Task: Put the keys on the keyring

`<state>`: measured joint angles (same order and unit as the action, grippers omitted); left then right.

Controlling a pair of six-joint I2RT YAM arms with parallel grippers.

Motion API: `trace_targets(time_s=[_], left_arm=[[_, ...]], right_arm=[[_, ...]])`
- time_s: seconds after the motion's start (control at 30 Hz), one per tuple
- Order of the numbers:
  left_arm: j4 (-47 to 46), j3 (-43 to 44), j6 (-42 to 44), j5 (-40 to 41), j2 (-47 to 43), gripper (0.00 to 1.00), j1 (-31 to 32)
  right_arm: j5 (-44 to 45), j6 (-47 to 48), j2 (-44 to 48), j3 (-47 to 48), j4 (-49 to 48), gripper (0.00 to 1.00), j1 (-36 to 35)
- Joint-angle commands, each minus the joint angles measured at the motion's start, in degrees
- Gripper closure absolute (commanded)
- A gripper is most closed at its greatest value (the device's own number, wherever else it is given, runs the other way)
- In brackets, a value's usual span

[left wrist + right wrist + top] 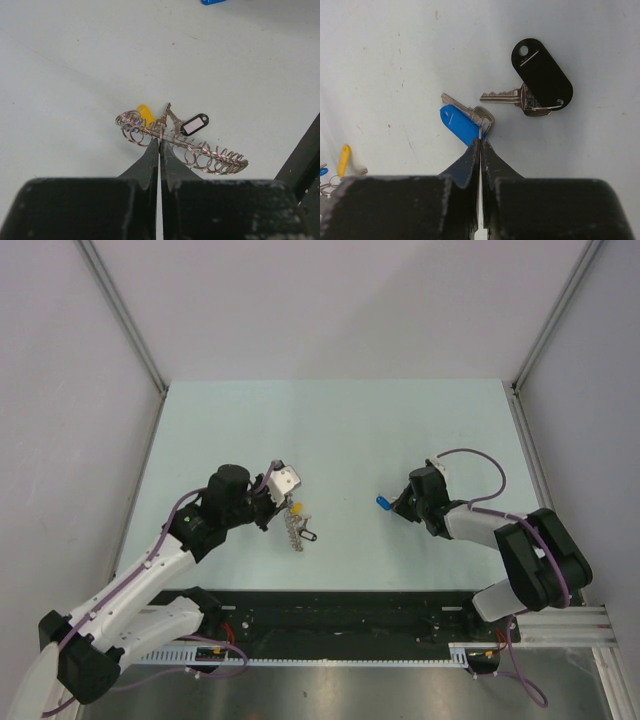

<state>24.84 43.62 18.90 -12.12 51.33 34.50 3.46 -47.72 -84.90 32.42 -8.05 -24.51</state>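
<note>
The keyring (210,157) is a silver row of wire loops hanging above the table, also seen from above (293,530). A yellow-tagged key (145,114) and a black-framed tag (195,124) hang on it. My left gripper (160,140) is shut on a wire of it near the middle. My right gripper (480,141) is shut on the small wire loop of a blue-tagged key (460,125), which rests on the table (383,503). A second silver key with a black tag (541,70) lies loose just beyond it.
The pale green table (330,430) is walled by grey panels at the back and on both sides. A black rail (340,612) runs along the near edge by the arm bases. The right arm's cable (480,465) loops above its wrist.
</note>
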Motion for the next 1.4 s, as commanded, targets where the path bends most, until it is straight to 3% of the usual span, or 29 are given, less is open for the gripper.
trace_targets(time_s=[0.0,0.2,0.5,0.67,0.9,1.07,1.13,1.27,1.37], left_arm=[[-2.43,0.33,-1.05,0.17,-1.23,1.00,0.04],[-2.34,0.33,-0.88,0.61,-1.32,1.00,-0.05],[-2.25,0.51,-1.05,0.78,-1.67,1.00,-0.05],[-1.99,0.59,-1.32,1.04,-1.76,1.00,-0.05],[-2.08,0.24,-1.23,2.10,-2.29,1.00,0.04],[-2.08,0.15,-1.14,2.63,-2.29,0.99,0.04],[-2.08,0.07,-1.14,2.63,-2.29,1.00,0.04],[-2.08,-0.02,-1.14,2.54,-2.46,0.99,-0.05],[-2.16,-0.11,-1.14,2.80,-2.55,0.99,0.04]], right_arm=[[1.63,2.10,3.68,-0.26,1.10,1.00,0.08],[4.26,10.53,11.33,1.15,10.75,1.00,0.08],[16.40,21.52,20.48,8.53,29.32,1.00,-0.18],[11.04,20.22,15.05,8.53,30.03,1.00,-1.58],[16.83,18.55,5.47,10.90,26.60,1.00,-12.13],[15.79,15.91,1.15,11.70,24.23,1.00,-17.93],[14.38,14.51,-0.51,11.78,23.62,0.97,-18.99],[11.31,13.18,-1.41,12.13,21.86,0.77,-20.66],[9.81,13.97,-0.10,13.36,22.46,0.67,-20.66]])
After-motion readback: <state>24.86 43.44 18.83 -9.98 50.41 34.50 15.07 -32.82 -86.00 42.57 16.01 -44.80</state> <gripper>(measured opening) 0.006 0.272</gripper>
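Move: The right gripper is already shut at the blue key's ring end, with its tag about 1 cm ahead, 1 cm left and just below. Take it to bare table some 7 cm back and 4 cm left. The black key lies about 4 cm ahead and 5 cm right; the keyring in the left gripper is roughly 24 cm left, 7 cm back and 13 cm up. From the left gripper, the blue key is about 25 cm right, 7 cm ahead and 17 cm down. Lift the right gripper about 8 cm off the table with the blue key in its shut fingers, swinging right, then sweep down, back and some 10 cm left onto the bare table nearer the base. On the way turn the wrist counter-clockwise and drop its left side, about 25 degrees each. There, part the fingers about a quarter and let go of the key. ##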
